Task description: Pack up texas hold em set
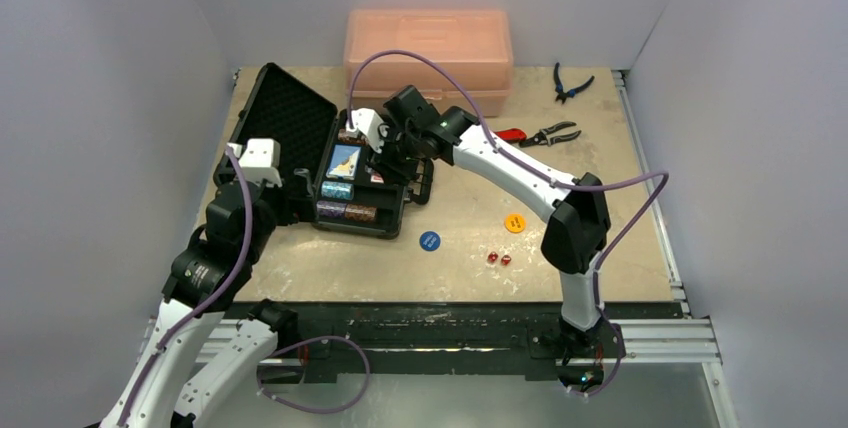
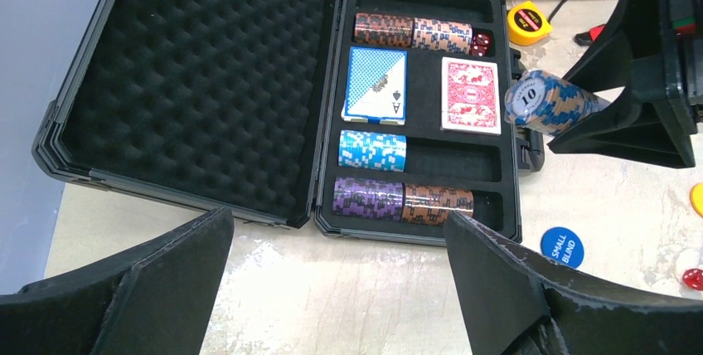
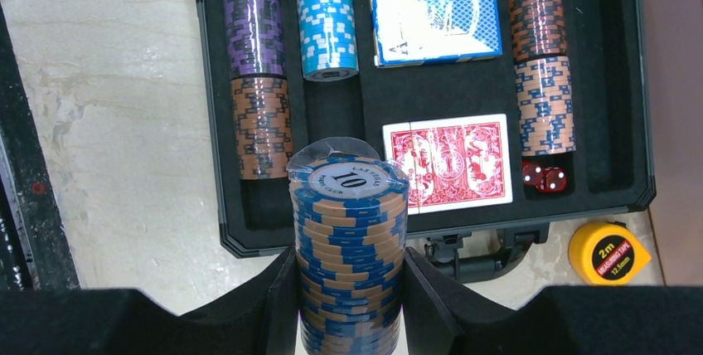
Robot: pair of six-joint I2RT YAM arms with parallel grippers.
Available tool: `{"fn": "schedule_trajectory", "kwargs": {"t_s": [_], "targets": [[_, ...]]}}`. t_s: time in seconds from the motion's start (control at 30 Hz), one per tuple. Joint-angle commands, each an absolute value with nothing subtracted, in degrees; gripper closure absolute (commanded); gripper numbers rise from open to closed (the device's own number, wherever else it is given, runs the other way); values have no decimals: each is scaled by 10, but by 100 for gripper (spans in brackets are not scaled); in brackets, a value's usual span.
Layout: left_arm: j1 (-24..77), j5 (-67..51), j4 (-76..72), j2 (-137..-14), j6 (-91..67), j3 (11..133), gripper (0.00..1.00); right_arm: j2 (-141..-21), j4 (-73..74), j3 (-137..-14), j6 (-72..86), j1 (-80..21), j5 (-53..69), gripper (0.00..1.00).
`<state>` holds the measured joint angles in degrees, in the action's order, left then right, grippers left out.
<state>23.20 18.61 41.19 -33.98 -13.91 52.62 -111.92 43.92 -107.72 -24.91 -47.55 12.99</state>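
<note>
The black briefcase lies open at the table's back left, foam lid flat to the left. Its tray holds purple, brown and light-blue chip stacks, a blue deck, a red deck and red dice. Above the tray's handle side, my right gripper is shut on a blue-and-tan chip stack marked 10. My left gripper stands open over bare table just in front of the case.
A blue disc, an orange disc and two red dice lie on the table right of the case. A yellow tape measure sits by the handle. A pink box, pliers and cutters are at the back.
</note>
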Motion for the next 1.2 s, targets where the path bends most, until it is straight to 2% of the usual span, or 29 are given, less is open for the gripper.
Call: {"fn": "schedule_trajectory", "kwargs": {"t_s": [0.0,0.33,1.17], "targets": [[228,183,387,-334,-131,527,0,-1119,449,-1131,-251,-475,140,100],[228,208,391,-324,-134,527,0,-1186,505,-1209,-251,-475,129,100],[228,216,394,-320,-136,528,0,-1295,536,-1288,-249,-510,86,100]]}}
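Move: The right hand holds the blue-and-tan chip roll. Its aim, the empty half of the case's second chip slot, lies about 8 cm left of that hand, 2 cm ahead and 11 cm below. From the slot's middle, the light-blue roll is some 9 cm left and 1 cm farther out, the brown roll 5 cm nearer and 3 cm left, the red card pack 7 cm farther out and 3 cm right. From the left hand, the empty slot lies about 16 cm ahead, 12 cm right and 18 cm below. Still pinching the blue-and-tan roll by its sides, the right hand lowers it about 7.5 cm towards the empty slot beside the light-blue chips. It goes almost straight down at first, then also some 2 cm left as the descent slows. The wrist tips a little over 10 degrees so that the fingers point more steeply down and the roll's raised left end sinks towards level; the grip stays unchanged. ##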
